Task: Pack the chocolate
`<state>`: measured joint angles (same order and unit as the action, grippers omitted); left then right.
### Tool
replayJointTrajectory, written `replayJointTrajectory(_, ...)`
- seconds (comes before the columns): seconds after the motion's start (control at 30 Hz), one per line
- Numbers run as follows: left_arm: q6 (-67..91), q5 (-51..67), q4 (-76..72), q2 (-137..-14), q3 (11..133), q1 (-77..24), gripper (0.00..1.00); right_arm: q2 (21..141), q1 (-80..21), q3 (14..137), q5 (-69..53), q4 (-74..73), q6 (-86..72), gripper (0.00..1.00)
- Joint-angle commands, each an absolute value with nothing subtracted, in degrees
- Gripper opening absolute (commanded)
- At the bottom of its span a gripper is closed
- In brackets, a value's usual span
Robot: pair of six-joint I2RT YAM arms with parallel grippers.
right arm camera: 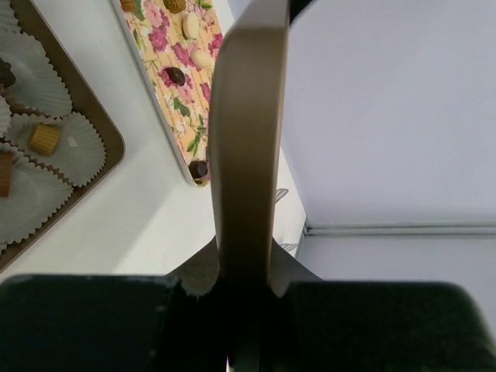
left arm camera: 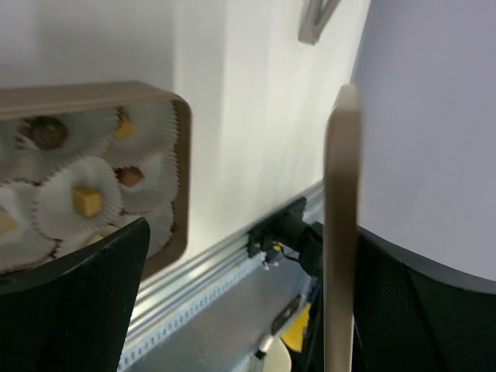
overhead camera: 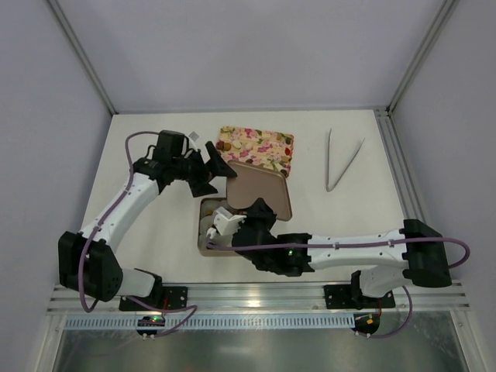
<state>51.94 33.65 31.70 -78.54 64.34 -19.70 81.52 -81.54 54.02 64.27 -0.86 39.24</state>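
Note:
My right gripper [overhead camera: 254, 211] is shut on the near edge of the square brown box lid [overhead camera: 260, 188] and holds it tilted above the table; in the right wrist view the lid [right arm camera: 246, 147] stands edge-on between my jaws [right arm camera: 248, 288]. My left gripper [overhead camera: 216, 167] is open at the lid's left edge; in the left wrist view the lid edge [left arm camera: 341, 232] lies just inside the right finger [left arm camera: 422, 310]. The box base [left arm camera: 183, 178] holds white paper cups with chocolate [left arm camera: 87, 200] in them. More chocolate [right arm camera: 177, 76] lies on the flower-print tray [overhead camera: 256, 147].
Metal tongs [overhead camera: 342, 160] lie at the back right of the table. The box base [overhead camera: 205, 232] sits near the front, partly under my right arm. An aluminium rail [overhead camera: 256, 296] runs along the near edge.

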Motion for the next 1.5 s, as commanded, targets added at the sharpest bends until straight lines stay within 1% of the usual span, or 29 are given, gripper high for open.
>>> replayJointTrajectory(0.0, 45.8, 25.0, 35.2, -75.8, 68.7, -15.4, 1.0, 77.2, -81.7, 59.5, 64.5, -11.0, 31.1, 0.04)
replayJointTrajectory(0.17, 42.9, 20.5, 35.8, -72.9, 72.8, -9.9, 1.0, 74.9, -80.3, 65.9, 56.7, -27.1, 19.0, 0.04)
replayJointTrajectory(0.2, 42.5, 19.8, 36.5, -72.4, 73.6, -9.6, 1.0, 75.0, -79.5, 69.5, 54.0, -30.2, 13.3, 0.04)
replayJointTrajectory(0.23, 41.8, 18.0, 37.0, -72.0, 75.4, -9.3, 1.0, 75.0, -78.5, 71.0, 51.5, -32.7, 11.2, 0.04)
replayJointTrajectory(0.27, 41.0, 17.4, 38.0, -71.4, 76.3, -9.1, 1.0, 74.8, -76.5, 72.0, 46.1, -34.7, 9.8, 0.04)
replayJointTrajectory(0.37, 40.1, 15.4, 37.9, -69.0, 77.8, -9.1, 1.0, 74.7, -73.4, 75.0, 35.3, -36.8, 4.6, 0.04)
replayJointTrajectory(0.53, 38.1, 14.2, 38.1, -67.1, 78.7, -9.1, 1.0, 74.7, -69.7, 76.1, 27.3, -35.2, 0.5, 0.04)
replayJointTrajectory(0.57, 38.0, 13.9, 37.8, -66.4, 78.3, -9.1, 1.0, 74.5, -68.6, 76.4, 22.2, -34.8, 0.2, 0.04)
replayJointTrajectory(0.63, 37.4, 13.8, 37.5, -64.2, 76.5, -9.1, 1.0, 73.1, -64.2, 76.0, 16.1, -33.2, -6.1, 0.04)
replayJointTrajectory(0.67, 37.3, 13.6, 37.4, -63.6, 75.8, -9.0, 1.0, 72.5, -62.0, 75.5, 12.0, -30.6, -8.8, 0.04)
replayJointTrajectory(0.7, 36.9, 13.8, 37.4, -62.4, 75.0, -9.1, 1.0, 71.9, -59.9, 73.8, 2.4, -28.8, -11.4, 0.04)
replayJointTrajectory(0.73, 36.9, 13.8, 37.4, -61.9, 73.1, -9.1, 1.0, 70.9, -55.1, 72.4, -2.6, -26.6, -14.1, 0.04)
replayJointTrajectory(0.77, 36.9, 13.9, 37.5, -61.2, 72.1, -9.1, 1.0, 70.7, -53.1, 70.9, -6.5, -21.2, -20.3, 0.04)
replayJointTrajectory(0.83, 37.0, 14.1, 37.6, -59.5, 69.0, -9.1, 1.0, 70.6, -49.1, 65.9, -17.3, -15.6, -26.7, 0.04)
replayJointTrajectory(0.87, 37.0, 14.0, 38.0, -59.1, 68.0, -9.1, 1.0, 70.8, -45.6, 64.0, -20.9, -8.5, -33.1, 0.04)
replayJointTrajectory(0.93, 36.8, 14.2, 38.2, -57.8, 65.0, -9.1, 1.0, 71.8, -43.2, 58.2, -28.4, -0.7, -40.1, 0.04)
replayJointTrajectory(0.97, 36.7, 14.1, 38.8, -57.5, 64.1, -9.1, 1.0, 73.2, -41.5, 56.4, -30.1, 7.4, -43.0, 0.04)
replayJointTrajectory(1.0, 36.5, 13.8, 39.3, -57.2, 62.6, -9.1, 1.0, 73.8, -41.0, 53.3, -31.5, 11.2, -49.1, 0.04)
replayJointTrajectory(1.03, 36.4, 13.2, 39.5, -57.0, 61.7, -9.1, 1.0, 74.6, -40.5, 51.7, -32.9, 15.3, -51.8, 0.04)
replayJointTrajectory(1.07, 36.4, 13.0, 39.8, -56.5, 60.8, -9.1, 1.0, 76.2, -40.2, 50.2, -34.4, 23.2, -54.8, 0.04)
replayJointTrajectory(1.1, 36.5, 12.9, 39.9, -56.3, 60.0, -9.1, 1.0, 77.0, -40.0, 47.7, -34.8, 26.7, -59.1, 0.04)
replayJointTrajectory(1.17, 36.6, 12.5, 40.2, -55.7, 57.7, -9.1, 1.0, 79.0, -39.9, 45.9, -35.2, 35.1, -62.7, 0.04)
replayJointTrajectory(1.3, 36.9, 11.7, 40.4, -55.5, 54.2, -9.2, 1.0, 85.8, -39.9, 41.7, -36.3, 47.3, -69.9, 0.04)
replayJointTrajectory(1.33, 37.0, 11.6, 40.5, -55.5, 53.8, -9.1, 1.0, 87.0, -39.9, 41.0, -36.5, 52.4, -72.7, 0.04)
replayJointTrajectory(1.47, 36.9, 11.4, 40.1, -55.6, 52.3, -9.2, 1.0, 92.6, -39.9, 39.1, -37.2, 61.3, -77.9, 0.04)
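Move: The right hand already grips the lid's near edge, with the lid's middle about 8 cm ahead. The chocolate box is some 12 cm to this hand's left, level with it fore and aft, and about 20 cm below; the flowered tray lies roughly 22 cm ahead and 4 cm left. From the open left hand, the lid's middle is about 8 cm right, and the box about 7 cm back, 2 cm left and 18 cm below. Keeping its pinch on the lid, the right hand swings its fingers from pointing forward to pointing left, rolling the lid over by some 135 degrees. It first lifts about 4 cm, then goes left towards the box and down, ending about 7 cm farther left. The left hand, already wide open, draws off the lid's left edge, going left and forward with a rise, then back and down, some 13 cm left in all. ##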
